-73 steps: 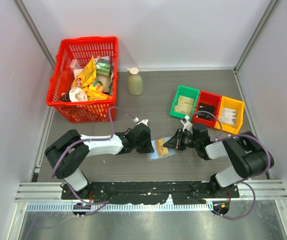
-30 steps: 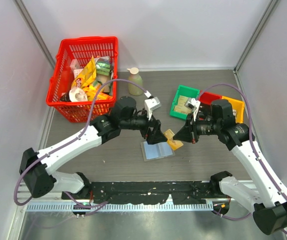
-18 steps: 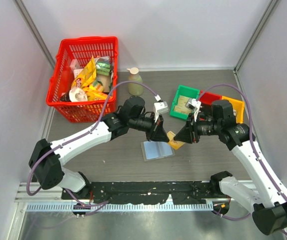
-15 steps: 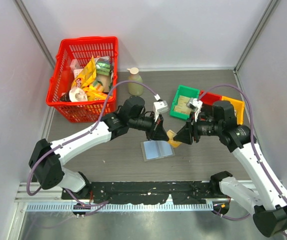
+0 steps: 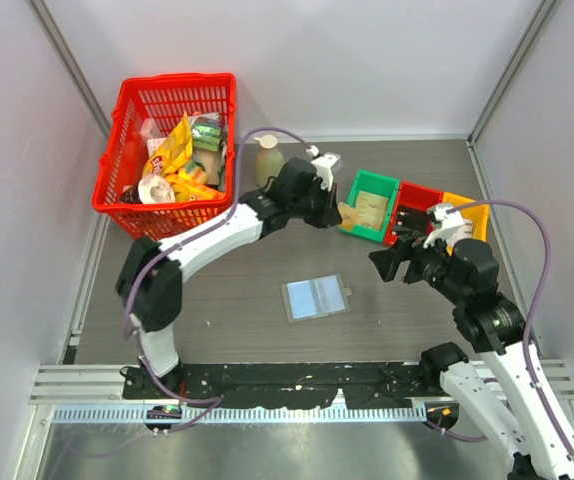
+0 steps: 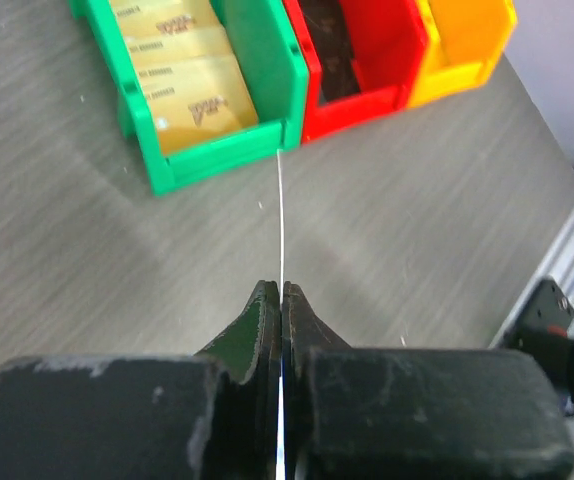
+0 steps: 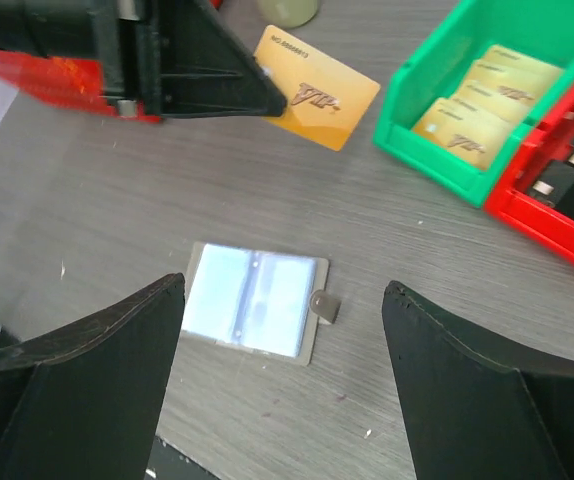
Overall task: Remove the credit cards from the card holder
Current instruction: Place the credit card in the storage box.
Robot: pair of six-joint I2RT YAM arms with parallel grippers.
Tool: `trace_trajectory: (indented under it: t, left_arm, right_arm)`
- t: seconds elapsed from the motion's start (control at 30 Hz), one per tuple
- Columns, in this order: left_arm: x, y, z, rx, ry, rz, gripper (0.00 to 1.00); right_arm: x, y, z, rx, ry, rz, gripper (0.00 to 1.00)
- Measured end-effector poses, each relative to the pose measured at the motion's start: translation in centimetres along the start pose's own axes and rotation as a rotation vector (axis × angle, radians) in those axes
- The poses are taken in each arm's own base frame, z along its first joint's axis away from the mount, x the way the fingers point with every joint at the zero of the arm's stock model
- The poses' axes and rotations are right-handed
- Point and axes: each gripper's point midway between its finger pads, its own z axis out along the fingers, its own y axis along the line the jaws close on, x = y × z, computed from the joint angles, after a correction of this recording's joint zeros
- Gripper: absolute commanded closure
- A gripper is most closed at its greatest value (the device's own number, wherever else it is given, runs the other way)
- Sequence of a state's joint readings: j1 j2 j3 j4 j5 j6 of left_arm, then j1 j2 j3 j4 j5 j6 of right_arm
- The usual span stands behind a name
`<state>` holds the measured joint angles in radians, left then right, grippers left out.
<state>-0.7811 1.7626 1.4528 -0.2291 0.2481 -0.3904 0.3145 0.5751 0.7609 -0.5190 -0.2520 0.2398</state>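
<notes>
The card holder (image 5: 315, 297) lies open flat on the table, its light blue panels up (image 7: 252, 300). My left gripper (image 5: 335, 208) is shut on a yellow-orange credit card (image 5: 349, 214), held in the air just left of the green bin (image 5: 382, 181). In the left wrist view that credit card (image 6: 280, 220) shows edge-on as a thin line between the closed fingers, pointing at the green bin (image 6: 217, 155). More credit cards (image 7: 477, 105) lie in that bin. My right gripper (image 5: 392, 262) stands open and empty, above and to the right of the holder.
A red bin (image 5: 414, 210) and a yellow bin (image 5: 462, 215) adjoin the green one. A red basket (image 5: 167, 155) of snack packets stands at the back left, with a pale green bottle (image 5: 270, 160) beside it.
The right gripper opened and let go of the card, then drew back to the right. The left gripper shut on the card and carried it from above the holder toward the green bin.
</notes>
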Motion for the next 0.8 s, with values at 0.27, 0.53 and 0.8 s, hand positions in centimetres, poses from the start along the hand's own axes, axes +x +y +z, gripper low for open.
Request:
trace_trajectory:
  t: [0.27,0.53,0.8]
  left_arm:
    - [-2.3,1.8,7.8,-0.045,0.010,-0.083,0.96]
    - [-3.1,2.9,13.7,-0.049,0.019,-0.137,0.90]
    - [-1.0,5.5,17.8,-0.073,0.059,-0.225,0.38]
  right_arm:
    - [-0.9,-1.5,-1.9,0.104,-0.167,0.097,0.16]
    - [-0.8,-1.6,-2.0,0.110,-0.182,0.140,0.17]
    - [-0.8,-1.6,-2.0,0.111,-0.179,0.151,0.17]
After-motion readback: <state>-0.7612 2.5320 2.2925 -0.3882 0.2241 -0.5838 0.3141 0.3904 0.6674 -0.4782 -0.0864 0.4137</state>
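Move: The green storage box that the left hand is taking the credit card to lies about 13 cm ahead of it, 11 cm to its right and 16 cm below. From the left hand, the red box sits some 10 cm ahead and 21 cm right, the bottle roughly 17 cm ahead and 15 cm left, and the card holder about 10 cm back and 4 cm left. From the empty right hand, the green box lies some 23 cm ahead, 8 cm left and 21 cm below. Carrying the pinched card forward and to the right, the left hand sinks as it comes over the green box, some 12 cm forward and 10 cm each right and down, with the last stretch mostly downward. Its wrist turns only about 15 degrees; near the end the fingers open halfway and let go of the card. The open right hand backs off 2 or 3 cm to its right, turning slightly clockwise, then stays put. ##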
